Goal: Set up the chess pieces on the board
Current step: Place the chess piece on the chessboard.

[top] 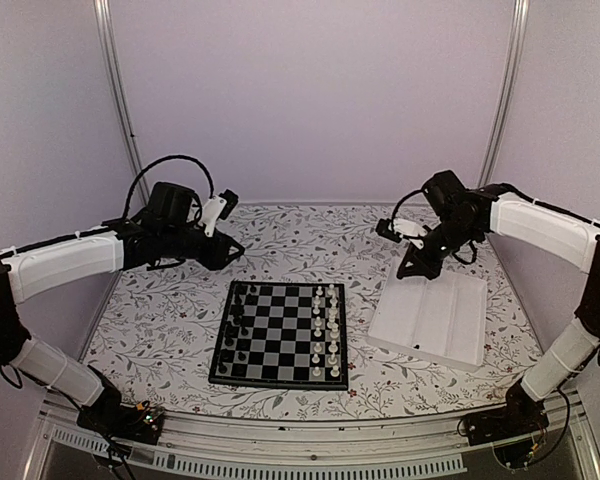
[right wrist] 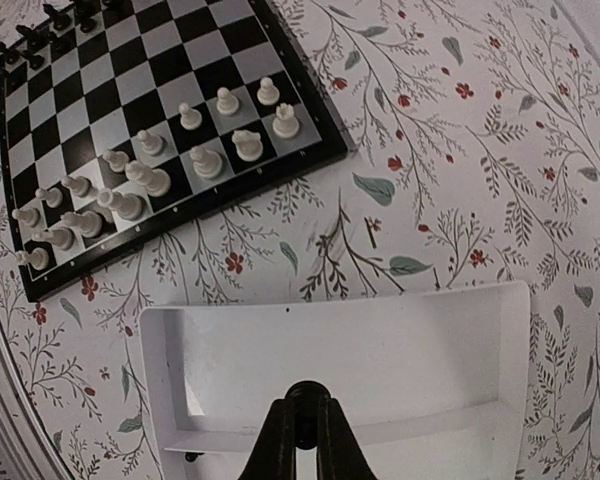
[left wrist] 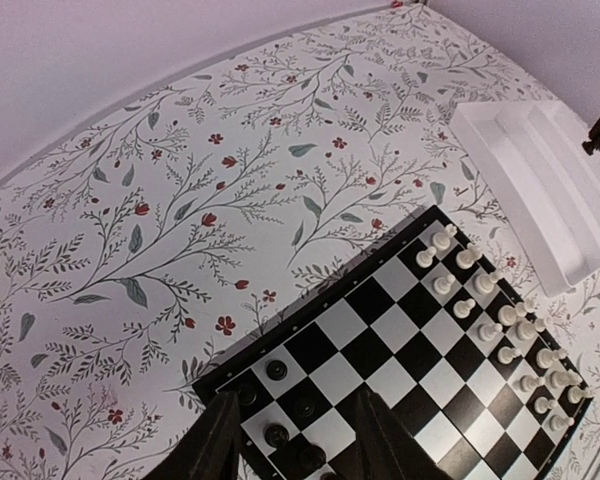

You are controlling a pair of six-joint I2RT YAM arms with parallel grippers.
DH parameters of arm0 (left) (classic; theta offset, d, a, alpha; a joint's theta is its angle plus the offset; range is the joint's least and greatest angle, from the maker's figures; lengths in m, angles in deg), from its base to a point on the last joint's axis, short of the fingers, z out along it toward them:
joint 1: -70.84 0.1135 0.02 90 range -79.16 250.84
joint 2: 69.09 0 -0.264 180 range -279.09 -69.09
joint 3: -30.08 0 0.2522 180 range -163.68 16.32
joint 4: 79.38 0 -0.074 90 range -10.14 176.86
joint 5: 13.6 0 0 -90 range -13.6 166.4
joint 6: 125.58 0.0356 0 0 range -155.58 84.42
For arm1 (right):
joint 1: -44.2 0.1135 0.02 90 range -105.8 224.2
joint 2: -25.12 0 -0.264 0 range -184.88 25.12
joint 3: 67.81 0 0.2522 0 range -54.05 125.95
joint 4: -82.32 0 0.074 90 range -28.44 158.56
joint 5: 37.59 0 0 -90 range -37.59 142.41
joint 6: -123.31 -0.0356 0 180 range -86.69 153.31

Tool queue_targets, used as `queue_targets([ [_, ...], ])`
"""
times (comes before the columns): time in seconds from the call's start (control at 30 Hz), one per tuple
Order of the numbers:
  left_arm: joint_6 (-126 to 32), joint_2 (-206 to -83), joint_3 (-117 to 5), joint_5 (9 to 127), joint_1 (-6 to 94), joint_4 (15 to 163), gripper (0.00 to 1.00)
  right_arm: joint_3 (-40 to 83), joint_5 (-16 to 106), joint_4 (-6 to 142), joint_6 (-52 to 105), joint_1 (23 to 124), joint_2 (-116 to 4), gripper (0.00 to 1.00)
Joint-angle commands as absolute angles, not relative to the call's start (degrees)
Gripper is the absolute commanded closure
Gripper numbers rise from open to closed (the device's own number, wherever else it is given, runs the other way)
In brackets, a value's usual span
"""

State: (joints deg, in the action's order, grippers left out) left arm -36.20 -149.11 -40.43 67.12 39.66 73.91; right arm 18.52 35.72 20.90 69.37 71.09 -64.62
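Note:
The board (top: 280,335) lies at the table's middle, black chess pieces (top: 237,322) along its left side and white pieces (top: 326,325) on its right. My left gripper (top: 225,250) hangs above the board's far-left corner, open and holding nothing. In the left wrist view its fingers (left wrist: 215,440) straddle several black pieces (left wrist: 277,370) on the board (left wrist: 380,330). My right gripper (top: 412,265) hovers over the white tray's far edge. In the right wrist view that gripper (right wrist: 305,420) is shut on a small round-topped black chess piece (right wrist: 305,398).
The white tray (top: 430,320) sits right of the board; a small dark thing (right wrist: 190,457) lies in it by the middle of its near edge. White pieces (right wrist: 140,180) fill the board side (right wrist: 170,60) nearest the tray (right wrist: 380,340). Floral cloth covers the table; purple walls enclose it.

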Motion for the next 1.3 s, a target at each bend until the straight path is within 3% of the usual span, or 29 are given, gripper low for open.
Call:
queue_targets([
  [0.0, -35.67, -147.53, -41.68, 71.50, 38.93, 73.07, 0.58, 28.91, 32.36, 15.99, 70.14, 78.08, -72.31, 0.96],
  [0.43, -38.10, -141.90, -39.31, 75.30, 43.34, 76.35, 0.58, 67.87, 30.62, 8.55, 69.85, 96.52, -101.47, 0.96],
  [0.6, -37.81, -141.55, -39.78, 75.67, 44.21, 75.58, 0.57, 77.11, 29.19, 11.62, 67.24, 99.33, -110.32, 0.95],
  [0.83, -38.11, -141.00, -39.88, 74.49, 45.69, 75.66, 0.57, 81.59, 29.24, 12.79, 66.29, 101.44, -117.98, 0.96],
  [1.27, -38.28, -141.55, -39.93, 73.71, 46.34, 75.41, 0.57, 82.35, 29.89, 18.37, 66.01, 101.81, -120.96, 0.94],
])
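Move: The right hand already holds a black pawn; the empty e7 square in the black pawn row lies about 34 cm to its left, 3 cm back and 11 cm below. The d7 pawn stands 3 cm nearer the base than that square, and the white pieces some 17 cm to the square's right and 3 cm back. The white tray's middle is about 7 cm right of the hand, 1 cm back and 13 cm down. From the left hand, e7 lies some 5 cm back, 2 cm right and 14 cm below. Right hand swings the pinched pawn 32 cm left to e7, turning 30 degrees counter-clockwise, then lowering; left retreats left-up. ##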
